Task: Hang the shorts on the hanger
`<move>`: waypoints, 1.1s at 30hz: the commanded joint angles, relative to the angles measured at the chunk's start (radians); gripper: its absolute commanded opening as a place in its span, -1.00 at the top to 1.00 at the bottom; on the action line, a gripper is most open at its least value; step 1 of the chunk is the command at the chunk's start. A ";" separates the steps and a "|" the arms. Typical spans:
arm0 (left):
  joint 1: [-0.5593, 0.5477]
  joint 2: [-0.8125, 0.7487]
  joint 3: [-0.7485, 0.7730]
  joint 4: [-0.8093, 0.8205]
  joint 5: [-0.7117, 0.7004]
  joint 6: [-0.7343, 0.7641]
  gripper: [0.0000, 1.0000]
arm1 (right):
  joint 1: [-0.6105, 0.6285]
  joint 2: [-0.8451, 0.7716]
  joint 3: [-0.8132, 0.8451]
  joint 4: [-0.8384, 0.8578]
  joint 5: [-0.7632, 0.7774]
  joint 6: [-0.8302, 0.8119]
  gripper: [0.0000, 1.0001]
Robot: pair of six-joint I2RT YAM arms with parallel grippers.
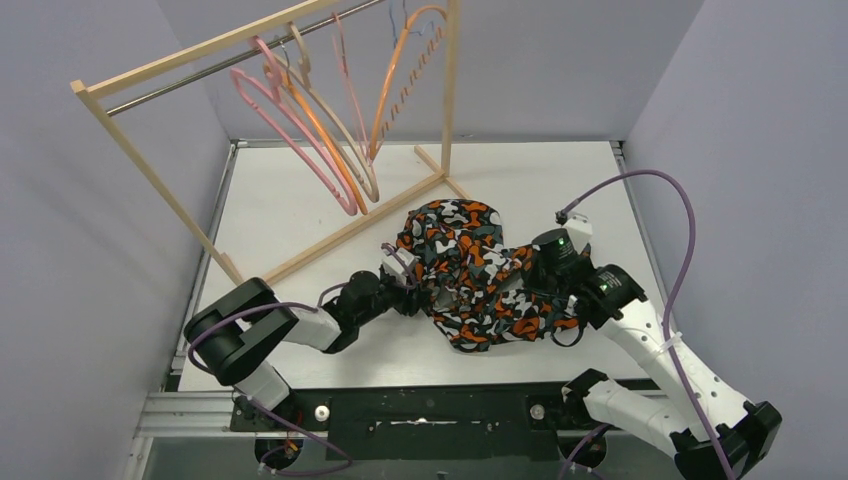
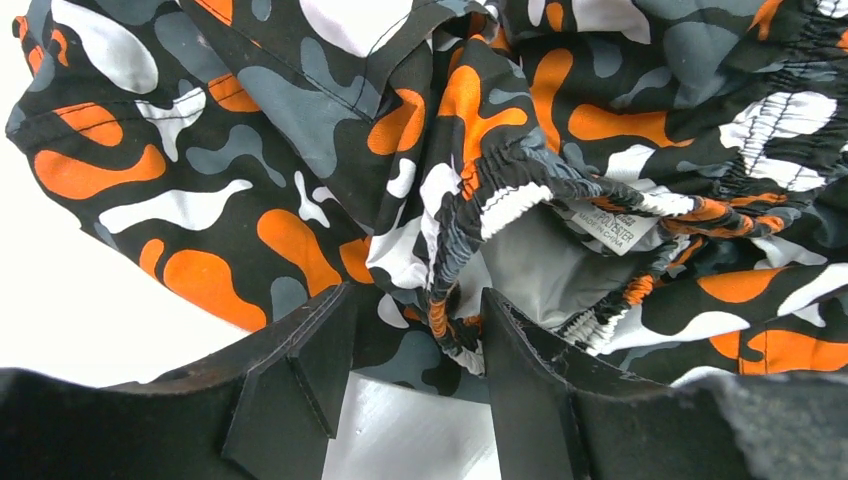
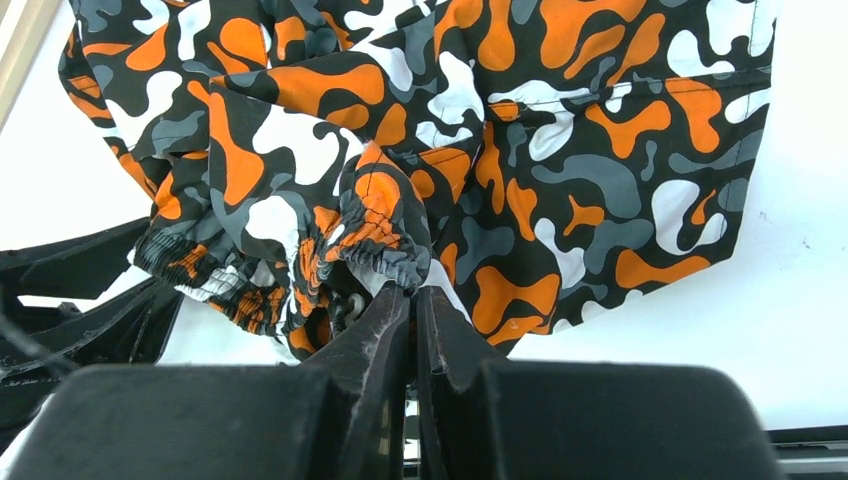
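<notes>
The camouflage shorts [image 1: 465,265] lie bunched on the white table between my two grippers. My left gripper [image 1: 408,283] is at their left edge. In the left wrist view its jaws stand open [image 2: 415,335], with the elastic waistband [image 2: 500,195] hanging between the fingers. My right gripper [image 1: 535,285] is at the right side of the shorts. In the right wrist view it is shut [image 3: 412,300] on a gathered fold of the waistband [image 3: 385,250]. The thick pink hanger [image 1: 340,198] hangs on the rack at the back left, away from both grippers.
A wooden clothes rack [image 1: 150,172] with a metal rail stands at the back left, its base bar running diagonally across the table. Orange hangers [image 1: 400,70] and a thin pink wire hanger [image 1: 347,85] also hang there. Grey walls close in on the left, right and back.
</notes>
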 commanded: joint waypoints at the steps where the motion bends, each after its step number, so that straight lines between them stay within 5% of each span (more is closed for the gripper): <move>1: -0.005 0.022 0.042 0.190 -0.005 0.037 0.05 | -0.007 -0.031 -0.010 0.042 0.004 -0.007 1.00; 3: -0.006 0.009 0.040 0.193 -0.009 0.051 0.24 | -0.007 -0.037 -0.015 0.043 0.005 -0.008 1.00; 7: -0.012 -0.098 0.013 0.162 -0.025 0.068 1.00 | -0.007 -0.046 -0.018 0.050 0.011 -0.024 1.00; 13: -0.030 -0.484 0.033 -0.156 -0.071 0.070 1.00 | -0.012 -0.059 0.133 -0.042 0.144 -0.081 1.00; 18: -0.045 -0.746 0.218 -0.509 -0.144 0.040 1.00 | -0.019 -0.077 0.357 -0.053 0.157 -0.164 1.00; 25: -0.051 -0.858 0.459 -0.776 -0.131 -0.041 1.00 | -0.018 -0.077 0.633 0.002 0.010 -0.241 1.00; 33: -0.050 -0.919 0.508 -0.968 -0.186 -0.143 1.00 | -0.018 -0.106 0.546 -0.117 0.070 -0.210 1.00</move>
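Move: Just ahead of the left fingertips, roughly 2 cm forward, 2 cm right and 1 cm down, is the left end of the shorts' waistband. The right gripper is about 13 cm to the left hand's right, level fore and aft and 11 cm higher; the middle of the rack's foot bar is 15 cm forward and 15 cm left. The pink hanger's lower end hangs 11 cm left, 4 cm back and 35 cm up. From the right hand, that waistband end lies 15 cm left, 2 cm forward and 12 cm down. Easing about 1 cm into the waistband, the left fingers close and pinch its edge, then lift it some 35 cm towards the hangers, drawing back and left about 7 cm each way while tilting upward. The right hand keeps its pinch on the other end and, starting later, rises almost straight up about 26 cm, fingers swinging up some 35 degrees. ##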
